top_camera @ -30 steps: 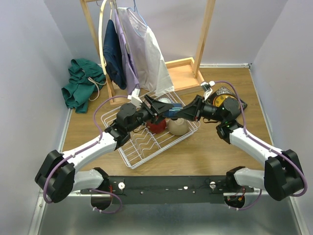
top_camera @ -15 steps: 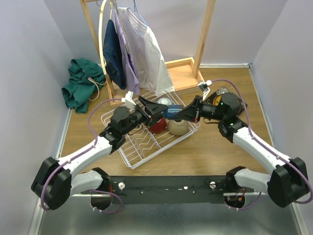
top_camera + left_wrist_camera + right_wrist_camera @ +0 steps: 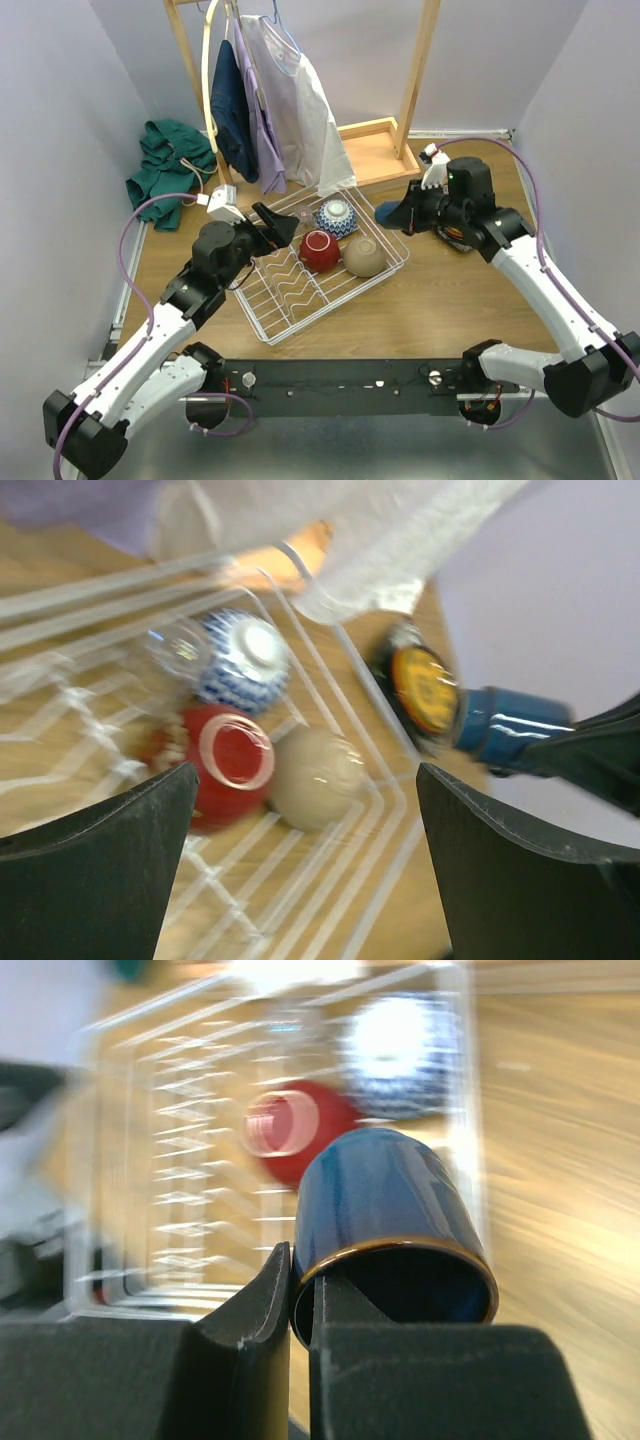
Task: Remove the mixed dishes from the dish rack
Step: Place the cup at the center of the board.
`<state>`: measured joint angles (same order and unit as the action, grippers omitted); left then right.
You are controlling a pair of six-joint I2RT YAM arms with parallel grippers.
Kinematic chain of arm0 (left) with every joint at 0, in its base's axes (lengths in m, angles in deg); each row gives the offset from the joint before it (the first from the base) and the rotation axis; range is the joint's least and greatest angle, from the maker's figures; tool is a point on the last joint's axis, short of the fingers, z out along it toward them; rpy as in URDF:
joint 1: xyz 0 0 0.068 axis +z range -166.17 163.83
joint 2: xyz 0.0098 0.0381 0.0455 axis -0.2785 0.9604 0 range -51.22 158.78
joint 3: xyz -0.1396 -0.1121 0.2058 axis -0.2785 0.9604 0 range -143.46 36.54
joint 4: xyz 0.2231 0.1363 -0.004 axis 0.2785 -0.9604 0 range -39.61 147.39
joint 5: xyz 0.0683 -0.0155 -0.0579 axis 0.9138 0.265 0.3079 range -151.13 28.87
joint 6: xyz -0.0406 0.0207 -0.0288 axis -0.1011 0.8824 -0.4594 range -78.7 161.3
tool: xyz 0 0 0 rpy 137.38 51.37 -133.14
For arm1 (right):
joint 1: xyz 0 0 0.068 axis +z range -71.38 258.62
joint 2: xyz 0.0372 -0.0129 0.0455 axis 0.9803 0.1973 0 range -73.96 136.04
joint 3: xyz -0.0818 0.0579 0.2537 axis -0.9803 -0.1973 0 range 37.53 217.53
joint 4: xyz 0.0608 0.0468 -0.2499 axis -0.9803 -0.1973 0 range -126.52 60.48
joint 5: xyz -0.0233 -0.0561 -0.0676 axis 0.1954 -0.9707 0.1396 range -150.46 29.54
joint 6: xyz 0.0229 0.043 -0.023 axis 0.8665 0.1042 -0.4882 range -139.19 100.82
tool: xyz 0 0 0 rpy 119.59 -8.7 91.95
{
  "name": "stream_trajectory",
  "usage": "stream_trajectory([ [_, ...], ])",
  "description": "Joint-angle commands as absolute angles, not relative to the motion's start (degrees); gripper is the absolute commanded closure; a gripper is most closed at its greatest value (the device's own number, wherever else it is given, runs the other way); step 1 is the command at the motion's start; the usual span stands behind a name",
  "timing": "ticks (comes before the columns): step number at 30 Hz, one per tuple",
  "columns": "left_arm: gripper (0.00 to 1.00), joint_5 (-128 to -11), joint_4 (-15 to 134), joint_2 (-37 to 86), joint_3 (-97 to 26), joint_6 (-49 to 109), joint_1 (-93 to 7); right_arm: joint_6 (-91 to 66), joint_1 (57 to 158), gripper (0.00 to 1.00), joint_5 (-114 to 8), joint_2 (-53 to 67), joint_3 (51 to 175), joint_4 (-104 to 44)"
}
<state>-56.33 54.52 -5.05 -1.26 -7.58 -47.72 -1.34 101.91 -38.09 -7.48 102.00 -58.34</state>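
Note:
The white wire dish rack (image 3: 258,318) lies in the middle of the table. In it sit a blue-white bowl (image 3: 336,215), a red bowl (image 3: 319,250) and a tan bowl (image 3: 364,257). A clear glass (image 3: 180,650) shows blurred beside the blue-white bowl. My right gripper (image 3: 402,212) is shut on the rim of the small blue cup (image 3: 385,1220), one finger inside and one outside, just past the rack's right corner. My left gripper (image 3: 275,228) hangs wide open over the rack's back left part, holding nothing. A yellow-orange plate (image 3: 425,685) lies right of the rack, mostly under the right arm.
A wooden clothes stand (image 3: 415,80) with hanging garments (image 3: 290,110) stands right behind the rack. A green cloth heap (image 3: 165,180) lies at the back left. Walls close in on both sides.
The left gripper opened fully and drew back to the left. The right arm carried the blue cup rightward, from over the rack to beyond its right corner.

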Motion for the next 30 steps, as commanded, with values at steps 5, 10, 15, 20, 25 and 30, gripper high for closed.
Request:
stream_trajectory([
  [5,0.01,-41.0,43.8,-12.1,-2.6,19.8,-47.4,-6.9,98.2,0.99,-72.7,2.5,114.3,-82.4],
  [10,0.01,-40.6,46.2,-15.1,1.2,22.2,-47.3,-7.0,85.2,0.99,-72.3,5.7,114.9,-82.8],
  [15,0.01,-42.2,45.3,-13.8,0.2,22.6,-47.2,-7.5,74.6,0.99,-69.3,9.6,113.0,-80.0],
  [20,0.01,-42.7,44.4,-13.4,-0.2,22.5,-47.2,-5.6,65.5,0.99,-72.1,14.5,114.0,-80.3],
  [25,0.01,-42.1,43.8,-13.6,-0.4,22.9,-47.3,-5.8,60.8,0.99,-69.6,19.7,116.5,-80.4],
  [30,0.01,-41.4,43.7,-14.0,-0.3,23.1,-47.3,-7.7,59.4,0.99,-67.3,25.1,118.5,-79.9],
])
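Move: The right hand holds the blue cup. The bare table it heads for, to the right of the plate stack, is about 34 cm to its right, 4 cm ahead and 20 cm down. The plate stack sits roughly 22 cm right and 16 cm ahead. In the rack, the tan bowl is some 4 cm left and 1 cm ahead, and the blue-white bowl 12 cm left and 14 cm ahead. From the left hand, that bare spot lies about 58 cm right and 4 cm ahead. Keep the right gripper's pinch on the cup wall and sweep it about 33 cm to the right, away from the rack and past the near side of the plate stack, sinking about 15 cm and swinging the fingers clockwise to point mostly down. Draw the empty, open left gripper some 7 cm left, clear of the rack's bowls, and roll its left side up. ##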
